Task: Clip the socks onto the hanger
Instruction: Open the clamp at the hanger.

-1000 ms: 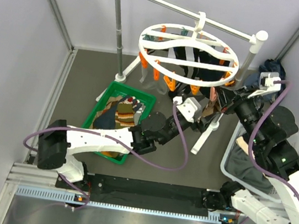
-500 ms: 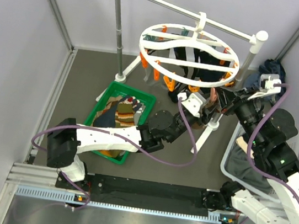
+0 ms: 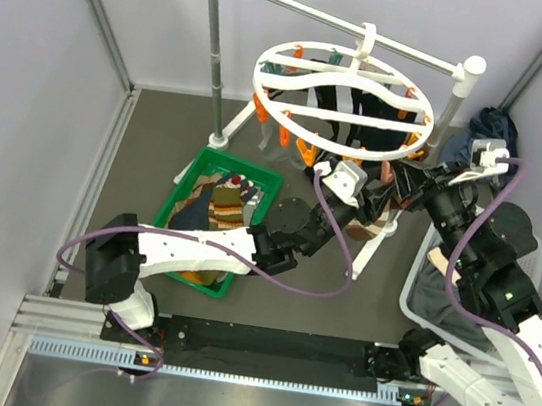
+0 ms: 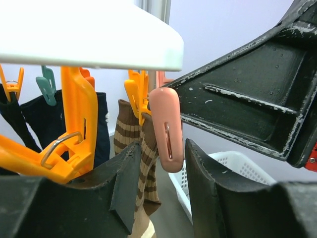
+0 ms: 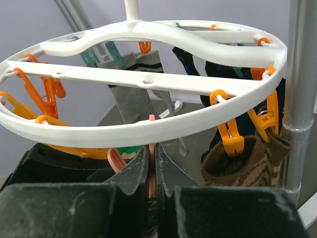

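The white ring hanger (image 3: pixel 339 148) hangs from the rail, with grey and dark socks (image 3: pixel 341 102) clipped under it. My left gripper (image 3: pixel 371 192) is raised under its near right rim. In the left wrist view its jaws (image 4: pixel 162 148) stand open, a little apart on either side of a pink clip (image 4: pixel 166 129). A brown striped sock (image 4: pixel 130 134) hangs by the left finger. My right gripper (image 5: pixel 152 148) is shut on the pink clip (image 5: pixel 151 173) just under the hanger ring (image 5: pixel 148 131). An orange clip holds a brown sock (image 5: pixel 242 158) at the right.
A green tray (image 3: pixel 175 205) with several loose socks lies on the floor at the left. A white lattice basket (image 3: pixel 411 283) with grey cloth stands at the right, also in the left wrist view (image 4: pixel 218 168). The rail stand's post (image 3: pixel 211 53) rises behind.
My left arm has shifted only slightly at the hanger's rim, and its jaws have narrowed round the pink clip. The right arm has barely moved.
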`<move>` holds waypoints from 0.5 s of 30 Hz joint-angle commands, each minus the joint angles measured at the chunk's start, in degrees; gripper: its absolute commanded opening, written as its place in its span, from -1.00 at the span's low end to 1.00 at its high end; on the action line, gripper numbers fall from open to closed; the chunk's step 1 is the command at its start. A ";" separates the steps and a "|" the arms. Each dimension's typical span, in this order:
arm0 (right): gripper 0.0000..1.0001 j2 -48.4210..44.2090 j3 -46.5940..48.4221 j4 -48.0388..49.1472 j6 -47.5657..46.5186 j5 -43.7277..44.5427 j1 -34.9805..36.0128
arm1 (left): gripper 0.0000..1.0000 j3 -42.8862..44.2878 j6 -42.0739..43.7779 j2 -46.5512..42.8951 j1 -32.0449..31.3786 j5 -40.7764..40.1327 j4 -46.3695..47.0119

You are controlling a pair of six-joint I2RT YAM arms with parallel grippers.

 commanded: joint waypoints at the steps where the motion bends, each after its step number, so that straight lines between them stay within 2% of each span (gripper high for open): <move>1: -1.00 -0.98 -0.40 0.86 -0.31 0.21 -0.17 | -0.09 2.25 -1.62 -0.75 0.17 0.57 4.48; 5: -1.00 -0.98 -0.66 0.95 -0.14 -0.23 -0.08 | -0.20 2.87 -1.18 -0.58 0.08 0.22 4.39; 6: -1.00 -1.06 -0.66 0.95 -0.05 -0.32 -0.08 | -0.34 2.78 -1.18 -0.49 0.16 0.22 4.30; 9: -1.00 -1.15 -1.10 1.13 -0.05 -0.32 -0.08 | -0.54 2.60 -1.10 -0.49 0.16 -0.31 4.22; 10: -1.00 -1.33 -1.37 1.04 0.04 -0.23 -0.08 | -0.69 2.43 -1.01 -0.49 0.08 -0.40 4.13; 12: -0.99 -1.68 -1.63 1.13 0.22 -0.32 -0.08 | -0.81 1.82 -0.83 -0.58 0.08 -0.92 3.69; 13: -0.95 -1.85 -1.89 1.21 0.22 -0.40 -0.08 | -0.92 1.55 -0.74 -0.58 0.16 -1.19 3.60; 15: -0.81 -2.03 -1.81 0.52 0.04 -0.49 -0.09 | -1.00 0.67 -0.57 -0.84 0.08 -2.33 3.25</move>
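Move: The pink clamp's near lever already sits between the left hand's open fingertips, about 1 cm ahead, 1 cm right and 1 cm above; the hanger rim runs roughly 5 cm above that hand and 1 cm ahead. An orange clamp hangs some 5 cm to its left and 2 cm ahead, the orange clamp with the brown sock about 6 cm ahead and 4 cm right. From the right hand, which pinches the far lever, the near lever lies 2 cm left and 1 cm back. With the left hand nearly in place, rising only about half a centimetre, its half-open fingers close from either side until they pinch the pink clamp's near lever just under the hanger rim, and they stop firmly on it with a gap still left between them. The right hand stays where it is and keeps its fingers on the same clamp's far lever, holding against the left hand's grip. ##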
